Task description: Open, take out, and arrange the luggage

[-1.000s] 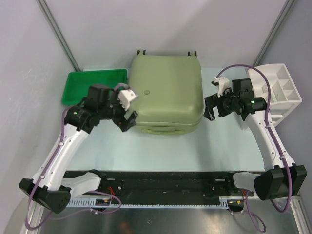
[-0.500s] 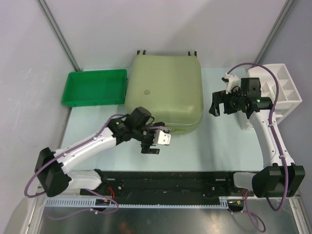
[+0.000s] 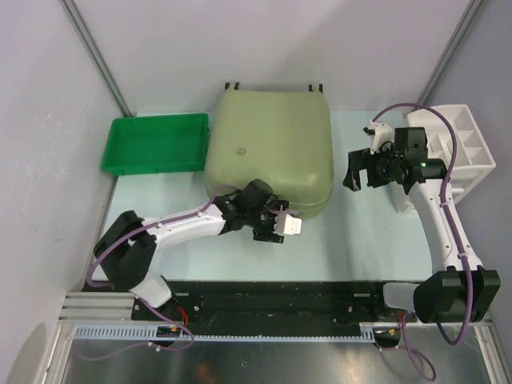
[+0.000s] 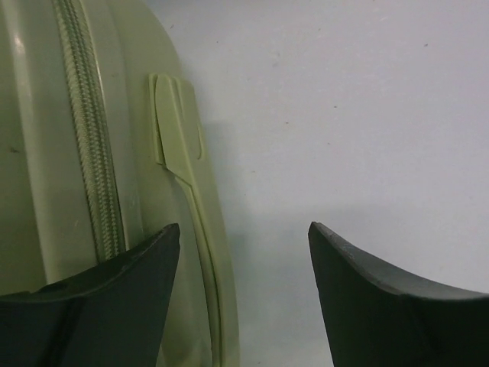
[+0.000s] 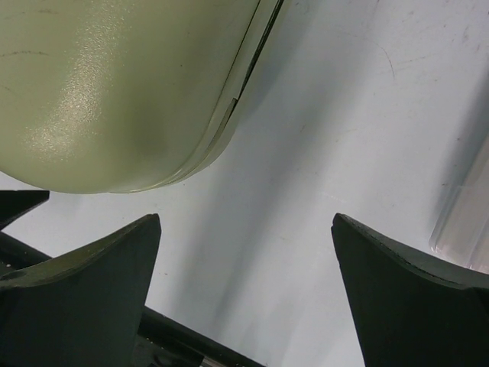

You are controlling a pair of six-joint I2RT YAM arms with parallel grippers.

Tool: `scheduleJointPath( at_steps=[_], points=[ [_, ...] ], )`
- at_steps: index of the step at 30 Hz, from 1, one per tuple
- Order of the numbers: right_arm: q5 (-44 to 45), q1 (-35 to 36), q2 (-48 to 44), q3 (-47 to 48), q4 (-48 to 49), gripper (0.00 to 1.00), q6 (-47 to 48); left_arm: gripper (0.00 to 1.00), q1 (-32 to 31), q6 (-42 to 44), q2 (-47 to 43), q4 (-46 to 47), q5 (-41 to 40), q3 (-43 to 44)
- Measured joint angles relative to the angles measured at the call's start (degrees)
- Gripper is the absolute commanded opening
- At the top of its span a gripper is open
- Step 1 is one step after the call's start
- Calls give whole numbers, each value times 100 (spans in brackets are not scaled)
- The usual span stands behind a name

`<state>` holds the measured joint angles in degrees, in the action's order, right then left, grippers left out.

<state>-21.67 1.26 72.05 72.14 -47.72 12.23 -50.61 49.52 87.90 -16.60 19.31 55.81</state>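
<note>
The luggage [image 3: 272, 144] is a pale olive hard-shell suitcase lying closed and flat at the back middle of the table. My left gripper [image 3: 270, 231] sits low at its front edge, right of centre. In the left wrist view the zipper [image 4: 88, 145] and a moulded handle strip [image 4: 177, 130] run down the suitcase side. My left gripper [image 4: 243, 229] is open there, one finger [image 4: 114, 298] over the shell and the other over the table. My right gripper [image 3: 358, 170] hangs open just right of the suitcase, whose rounded corner [image 5: 114, 84] shows beyond the empty jaws [image 5: 246, 222].
A flat green tray [image 3: 156, 144] lies left of the suitcase. A white compartmented organizer [image 3: 460, 152] stands tilted at the right edge, close behind my right arm; its rim [image 5: 467, 222] shows in the right wrist view. The black base rail [image 3: 264, 300] runs along the near edge.
My left arm has swung from the suitcase's left side round to its front edge, and its jaws have narrowed somewhat. My right gripper shifted slightly right, then held still.
</note>
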Motion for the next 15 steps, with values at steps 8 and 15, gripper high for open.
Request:
scheduleJointPath(
  at_steps=[8, 15],
  points=[
    [87, 0, 11, 0, 0, 100, 17, 51, -118, -140, 584, 514, -498, 0],
    [166, -37, 66, -9, 70, 100, 232, 10, -278, 197, 560, 1091, -909, -299]
  ],
)
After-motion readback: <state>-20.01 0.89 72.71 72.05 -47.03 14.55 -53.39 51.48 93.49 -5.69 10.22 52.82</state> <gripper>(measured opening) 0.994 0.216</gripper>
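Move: The luggage's carry handle, on the case's near side, lies about 2 cm ahead of the left hand, its middle some 2 cm to the left and 3 cm below. The luggage's middle is roughly 17 cm ahead and 2 cm left, a couple of centimetres above; the green tray is about 20 cm ahead and 31 cm left, some 5 cm lower. From the right hand, the handle lies about 22 cm left, 8 cm back and 16 cm lower. The luggage handle's right half is taken between the left hand's fingers: the hand sinks about 3 cm while easing some 2 cm forward and 1 cm right, the descent ending before the fingers have closed. The fingers go from about three quarters open to nearly shut on the strap, one on each side, while the wrist swings their tips slightly forward, under ten degrees. ##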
